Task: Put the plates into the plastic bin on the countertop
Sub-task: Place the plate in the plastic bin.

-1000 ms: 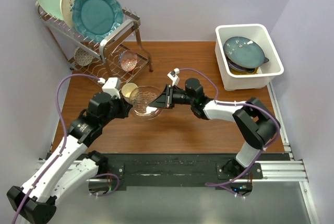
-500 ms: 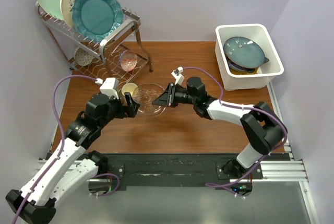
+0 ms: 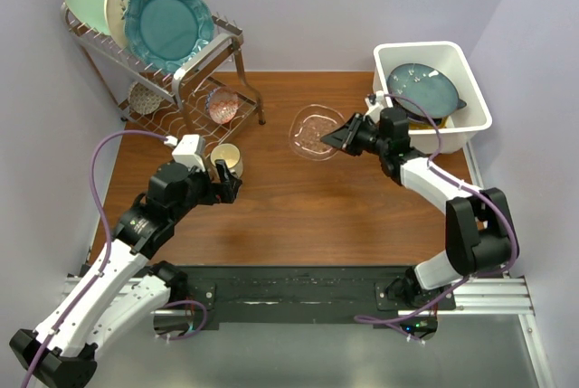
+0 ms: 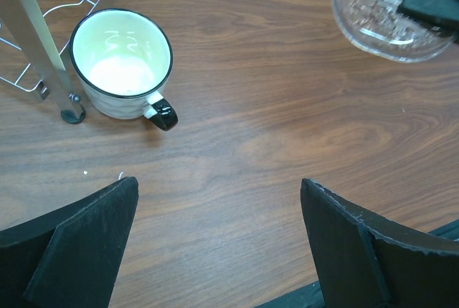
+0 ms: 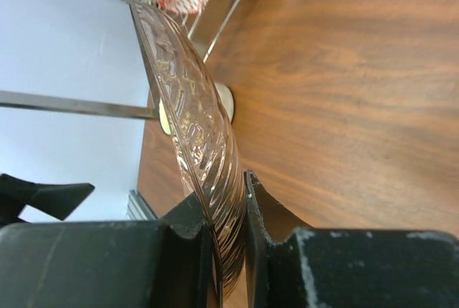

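A clear ribbed glass plate (image 3: pixel 313 131) hangs above the countertop (image 3: pixel 317 216), just left of the plastic bin (image 3: pixel 422 47). My right gripper (image 3: pixel 344 135) is shut on its right rim; in the right wrist view the plate (image 5: pixel 188 100) stands edge-on, pinched in the right gripper (image 5: pixel 226 197). A dark blue plate (image 3: pixel 423 89) lies tilted in the bin over a yellow one (image 3: pixel 412 118). My left gripper (image 3: pixel 231 180) stands open and holds nothing over bare wood at the left. In the left wrist view the left gripper (image 4: pixel 219 186) is wide apart, with the glass plate (image 4: pixel 376 14) at top right.
A cream cup (image 3: pixel 224 155) with a black handle stands by the left gripper, beside a leg of the wire rack (image 3: pixel 194 58). Three plates (image 3: pixel 167 22) stand upright in the rack, and two small patterned bowls (image 3: pixel 222 103) sit on its lower shelf. Walls close in behind and on both sides.
My left gripper opened and let go of the glass plate. My right arm carried the plate right and toward the back, close to the bin.
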Motion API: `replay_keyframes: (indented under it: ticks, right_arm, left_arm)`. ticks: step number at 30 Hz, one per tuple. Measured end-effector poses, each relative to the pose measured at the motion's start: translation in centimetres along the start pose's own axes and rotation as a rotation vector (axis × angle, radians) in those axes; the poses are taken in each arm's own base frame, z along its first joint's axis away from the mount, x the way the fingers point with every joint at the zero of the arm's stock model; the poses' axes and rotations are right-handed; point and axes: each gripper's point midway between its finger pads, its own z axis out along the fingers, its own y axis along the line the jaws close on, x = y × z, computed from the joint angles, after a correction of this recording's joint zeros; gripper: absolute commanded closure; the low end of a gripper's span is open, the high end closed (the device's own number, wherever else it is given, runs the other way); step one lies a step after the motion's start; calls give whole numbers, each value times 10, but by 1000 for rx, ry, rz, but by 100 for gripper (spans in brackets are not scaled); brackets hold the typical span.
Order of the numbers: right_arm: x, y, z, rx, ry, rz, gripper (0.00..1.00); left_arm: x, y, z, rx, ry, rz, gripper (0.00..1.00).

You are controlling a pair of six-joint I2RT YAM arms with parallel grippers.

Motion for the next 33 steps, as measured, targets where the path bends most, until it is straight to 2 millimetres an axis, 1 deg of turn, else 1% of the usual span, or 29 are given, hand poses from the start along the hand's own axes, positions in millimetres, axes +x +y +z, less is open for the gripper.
replay_keyframes:
  ticks: [5, 8, 16, 21, 24, 28, 33]
  right_arm:
    - [-24, 0, -7, -4, -35, -2, 100]
    - [-37, -4, -13, 0, -57, 7, 100]
    - [-72, -23, -33, 16, -134, 64, 100]
    - [-98, -26, -46, -11, -205, 103, 100]
    - [-107, -25, -50, -24, -235, 115, 100]
    - [-115, -25, -55, -32, -257, 127, 100]
    - [-125, -33, -62, -17, -291, 141, 100]
  left_arm:
    - [0, 0, 0, 0, 0, 0, 0]
    - [0, 0, 0, -1, 0, 0, 0]
    - [0, 0, 0, -1, 0, 0, 0]
    - [1, 0, 1, -1, 3, 0, 0]
    - [2, 1, 2, -5, 12, 1, 0]
    - [3, 1, 3, -7, 17, 2, 0]
    - [3, 1, 3, -7, 17, 2, 0]
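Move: The right hand already grips the clear glass plate, whose middle sits about 5 cm left and 2 cm ahead of it. The plastic bin stands roughly 18 cm ahead and 27 cm to its right, its middle some 10 cm lower; the teal plate inside lies about 19 cm ahead and 25 cm right. The mug is some 32 cm left and 5 cm back. From the idle left hand, the bin lies about 33 cm ahead and 55 cm right. Keep the glass plate pinched by its edge and carry it with the right gripper about 12 cm to the right towards the plastic bin, going forward and rising some 5 cm each along the way. Turn the hand about 15 degrees clockwise, raising its left side slightly, without opening the fingers. ##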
